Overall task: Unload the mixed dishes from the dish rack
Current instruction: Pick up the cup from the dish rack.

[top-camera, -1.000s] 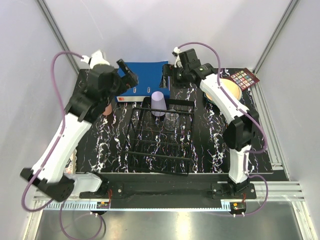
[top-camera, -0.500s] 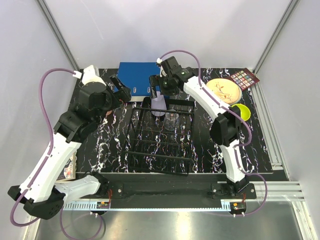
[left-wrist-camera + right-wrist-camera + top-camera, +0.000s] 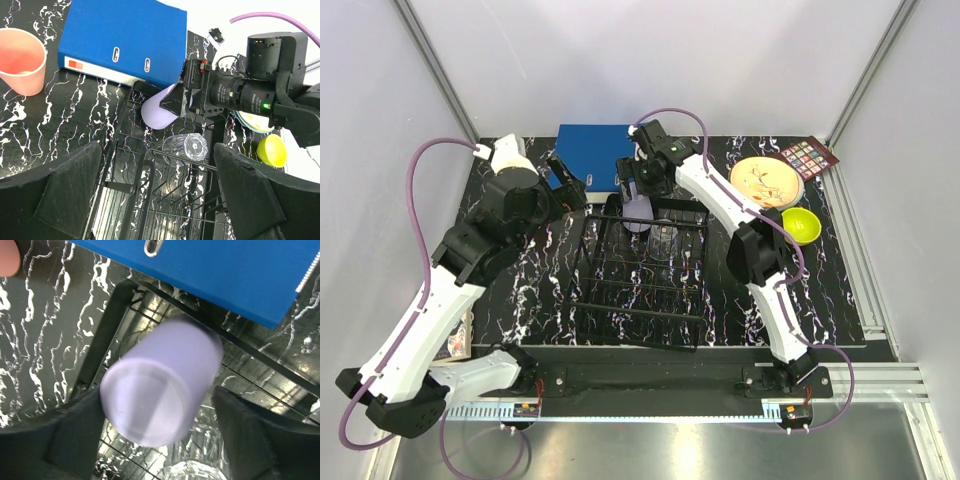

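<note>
The black wire dish rack (image 3: 642, 285) stands mid-table. A lilac cup (image 3: 160, 390) lies on its side at the rack's far edge, also in the left wrist view (image 3: 156, 111). My right gripper (image 3: 157, 445) is open with a finger on each side of the cup. A clear glass (image 3: 186, 147) lies in the rack just in front of the cup. My left gripper (image 3: 160, 200) is open and empty above the table just left of the rack. A salmon-pink cup (image 3: 20, 60) stands upright on the table left of the rack. The stacked plates (image 3: 767, 180) and yellow bowl (image 3: 800, 224) sit at the far right.
A blue binder (image 3: 595, 155) lies flat just behind the rack, close to both grippers. A small dark card (image 3: 807, 157) lies at the far right corner. White walls enclose the black marbled table (image 3: 740, 310).
My right gripper moved a little left and came down around the lilac cup. My left arm drew back and lowered toward the rack's far left corner.
</note>
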Robot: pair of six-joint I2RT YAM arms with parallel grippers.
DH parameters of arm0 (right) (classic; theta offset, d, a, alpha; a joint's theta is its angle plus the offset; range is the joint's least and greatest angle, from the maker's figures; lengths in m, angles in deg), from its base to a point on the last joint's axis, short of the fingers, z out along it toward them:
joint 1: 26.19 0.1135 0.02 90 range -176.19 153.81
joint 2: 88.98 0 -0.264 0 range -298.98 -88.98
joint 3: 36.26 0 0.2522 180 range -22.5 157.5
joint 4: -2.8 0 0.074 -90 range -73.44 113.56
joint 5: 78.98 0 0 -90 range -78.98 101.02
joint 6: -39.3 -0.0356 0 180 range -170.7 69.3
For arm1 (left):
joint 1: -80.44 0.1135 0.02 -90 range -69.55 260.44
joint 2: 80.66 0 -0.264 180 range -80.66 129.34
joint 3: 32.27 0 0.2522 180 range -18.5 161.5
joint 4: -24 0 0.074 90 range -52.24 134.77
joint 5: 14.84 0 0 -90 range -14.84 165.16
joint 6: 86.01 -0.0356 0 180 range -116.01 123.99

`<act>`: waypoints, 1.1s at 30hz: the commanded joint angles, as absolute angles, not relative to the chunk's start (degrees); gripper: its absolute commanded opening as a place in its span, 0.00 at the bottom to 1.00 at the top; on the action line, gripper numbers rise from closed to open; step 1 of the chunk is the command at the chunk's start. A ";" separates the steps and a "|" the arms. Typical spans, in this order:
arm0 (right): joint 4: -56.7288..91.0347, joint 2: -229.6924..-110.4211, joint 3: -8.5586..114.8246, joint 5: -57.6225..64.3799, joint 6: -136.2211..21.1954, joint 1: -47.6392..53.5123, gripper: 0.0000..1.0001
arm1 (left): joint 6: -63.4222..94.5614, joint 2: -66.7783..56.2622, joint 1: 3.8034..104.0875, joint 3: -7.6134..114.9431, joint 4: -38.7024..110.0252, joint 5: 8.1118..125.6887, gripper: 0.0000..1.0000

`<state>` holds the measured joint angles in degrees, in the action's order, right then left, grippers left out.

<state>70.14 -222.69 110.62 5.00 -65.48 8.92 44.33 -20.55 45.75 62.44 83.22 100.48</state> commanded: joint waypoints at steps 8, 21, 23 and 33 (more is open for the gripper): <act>69.91 -222.31 113.73 7.06 -65.55 10.55 0.56 | 43.63 -21.25 45.38 61.21 81.18 101.70 0.99; 71.66 -212.91 112.58 10.40 -66.34 11.51 0.00 | 43.89 -21.51 45.38 60.25 80.39 101.00 0.99; 72.45 -211.33 113.46 10.67 -66.25 11.87 0.00 | 43.89 -21.51 45.38 60.25 80.22 100.83 0.99; 76.33 -198.41 121.90 19.90 -68.36 11.96 0.00 | 43.63 -21.34 45.38 63.93 79.08 102.94 0.99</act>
<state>76.96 -208.78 116.76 14.22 -66.95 11.70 44.35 -20.57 45.62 60.61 83.09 100.83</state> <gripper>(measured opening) 0.716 0.987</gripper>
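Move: The purple cup stands upside down in the rack, already between the right gripper's open fingers, its middle about 3 cm below the hand point. The clear glass is about 7 cm back and 5 cm to the right, some 5 cm lower; the blue binder's middle is roughly 14 cm ahead and 8 cm left, 4 cm lower. From the left gripper the purple cup lies some 15 cm ahead, 12 cm right and 24 cm below. Close the right gripper's fingers on the sides of the purple cup and hold almost still until they pinch it. Then, keeping that grip, lift it up out of the dish rack by about 15 cm, slowly at first and then faster, while tipping the fingertips some 15 degrees up towards the front. ##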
